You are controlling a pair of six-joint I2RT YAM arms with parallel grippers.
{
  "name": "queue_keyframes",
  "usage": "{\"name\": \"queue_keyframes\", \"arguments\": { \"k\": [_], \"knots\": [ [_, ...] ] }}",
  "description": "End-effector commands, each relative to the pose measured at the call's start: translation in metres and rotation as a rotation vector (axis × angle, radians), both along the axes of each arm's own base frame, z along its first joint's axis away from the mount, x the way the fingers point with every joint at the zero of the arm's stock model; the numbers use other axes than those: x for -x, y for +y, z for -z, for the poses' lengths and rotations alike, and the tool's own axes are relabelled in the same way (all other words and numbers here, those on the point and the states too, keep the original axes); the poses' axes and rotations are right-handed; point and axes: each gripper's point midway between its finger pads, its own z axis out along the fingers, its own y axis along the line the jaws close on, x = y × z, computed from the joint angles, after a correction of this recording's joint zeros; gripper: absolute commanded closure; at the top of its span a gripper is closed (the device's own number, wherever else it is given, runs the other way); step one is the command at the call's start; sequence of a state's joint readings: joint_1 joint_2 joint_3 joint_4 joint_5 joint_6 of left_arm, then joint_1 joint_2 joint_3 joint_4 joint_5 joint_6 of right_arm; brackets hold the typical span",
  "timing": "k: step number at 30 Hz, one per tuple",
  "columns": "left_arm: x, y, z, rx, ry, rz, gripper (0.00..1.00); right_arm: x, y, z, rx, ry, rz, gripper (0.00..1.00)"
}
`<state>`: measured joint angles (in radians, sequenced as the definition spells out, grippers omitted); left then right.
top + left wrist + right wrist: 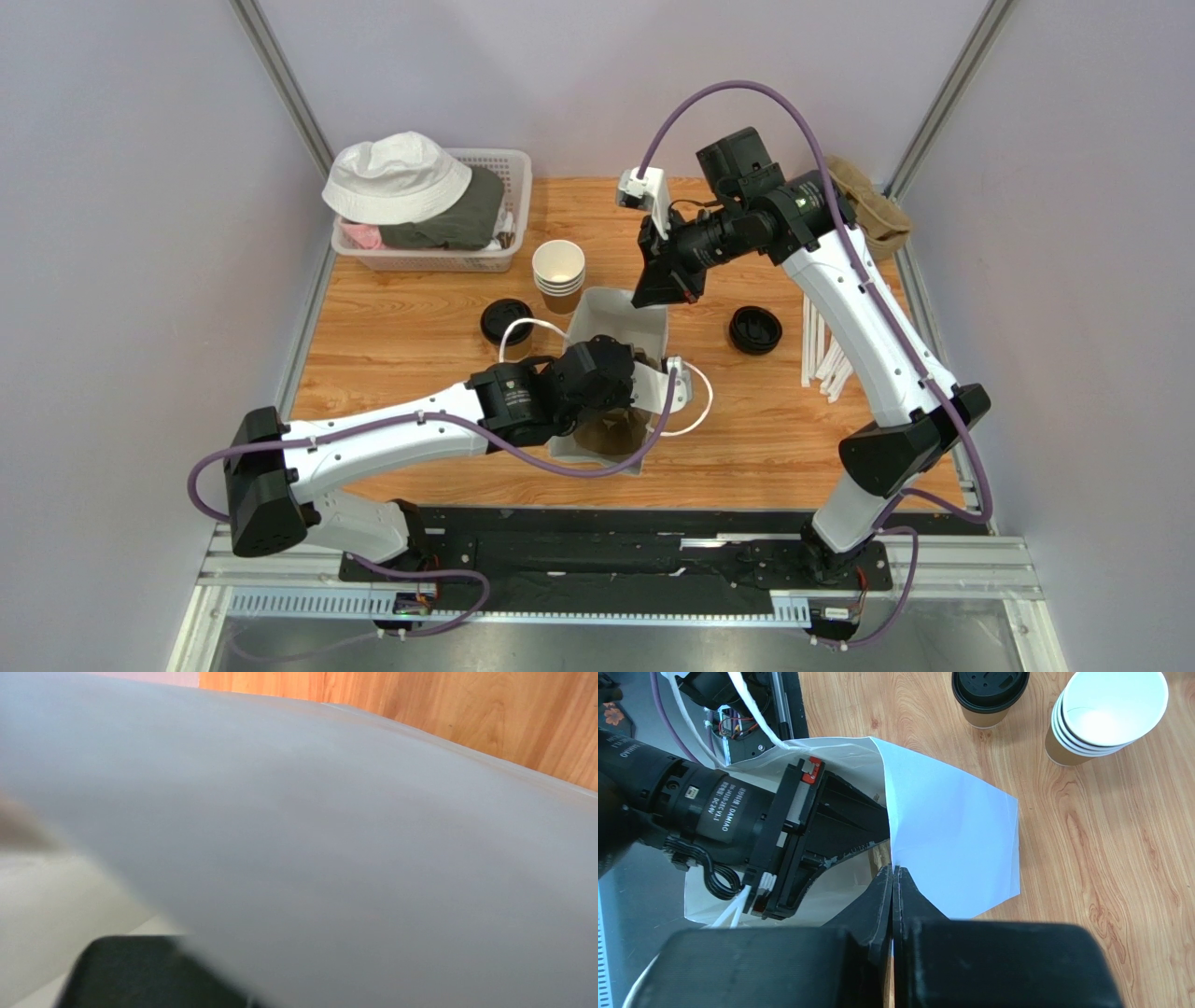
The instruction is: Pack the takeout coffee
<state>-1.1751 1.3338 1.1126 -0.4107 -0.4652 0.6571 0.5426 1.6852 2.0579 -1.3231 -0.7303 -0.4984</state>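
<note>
The takeout coffee (989,693), a brown paper cup with a black lid (505,322), stands on the wooden table left of a white paper bag (617,315). The bag (955,833) stands open at the table's middle. My right gripper (894,871) is shut on the bag's far rim, reaching down from the far side (657,287). My left gripper (634,396) is inside the bag's mouth, and the bag wall hides its fingertips. In the left wrist view the blurred bag wall (337,847) fills the frame, with one dark finger (126,973) at the bottom. Neither gripper touches the coffee.
A stack of lidless paper cups (558,270) stands just behind the bag. A black-lidded item (755,331) sits right of it, beside white straws (825,357). A basket with a white hat (421,196) is far left; a brown paper bag (873,203) far right.
</note>
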Motion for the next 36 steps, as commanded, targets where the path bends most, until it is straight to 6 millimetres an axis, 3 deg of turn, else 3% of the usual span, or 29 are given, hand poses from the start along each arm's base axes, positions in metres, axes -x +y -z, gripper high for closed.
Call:
{"name": "queue_keyframes", "arguments": {
  "k": [1,9,12,16,21,25,36],
  "knots": [
    [0.001,-0.006,0.009,0.011,0.032,0.017,1.0,0.01,0.004,-0.021,-0.067,-0.056,-0.054,1.0],
    [0.0,-0.006,0.023,-0.022,0.039,0.023,0.99,0.011,0.005,-0.021,-0.071,-0.055,-0.061,1.0],
    [0.0,-0.004,0.022,-0.026,0.073,0.002,0.93,0.011,0.004,-0.02,-0.068,-0.061,-0.061,1.0],
    [-0.001,-0.004,0.006,0.002,0.081,-0.015,0.72,0.011,0.004,-0.018,-0.065,-0.062,-0.064,1.0],
    [0.0,-0.003,-0.014,0.038,0.074,-0.017,0.63,0.012,0.003,-0.016,-0.063,-0.062,-0.067,1.0],
    [0.0,-0.002,-0.025,0.044,0.068,-0.02,0.5,0.012,0.003,-0.014,-0.06,-0.06,-0.068,1.0],
    [0.0,0.001,-0.057,0.119,0.044,-0.032,0.46,0.012,0.003,-0.011,-0.057,-0.066,-0.072,1.0]
  ]
}}
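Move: The left hand is inside the paper bag, holding the cup holder, whose middle lies about 5 cm back of this hand and 6 cm lower. The bag's floor is some 5 cm back, 1 cm left and 14 cm down. From the same hand, the lidded cup stands about 7 cm ahead and 15 cm left, the cup stack 14 cm ahead and 7 cm left. From the right hand, at the bag's far rim, that floor is 6 cm back, 4 cm left and 24 cm down. Inside the bag the left hand eases the cup holder down a last 1 cm or so, then spreads its fingers to about half open and lets go of the holder, rising about 3 cm off it while still pointing forward and down to the right. The right hand all but stays where it is, its shut fingers still pinching the bag's far rim to hold the mouth open. ##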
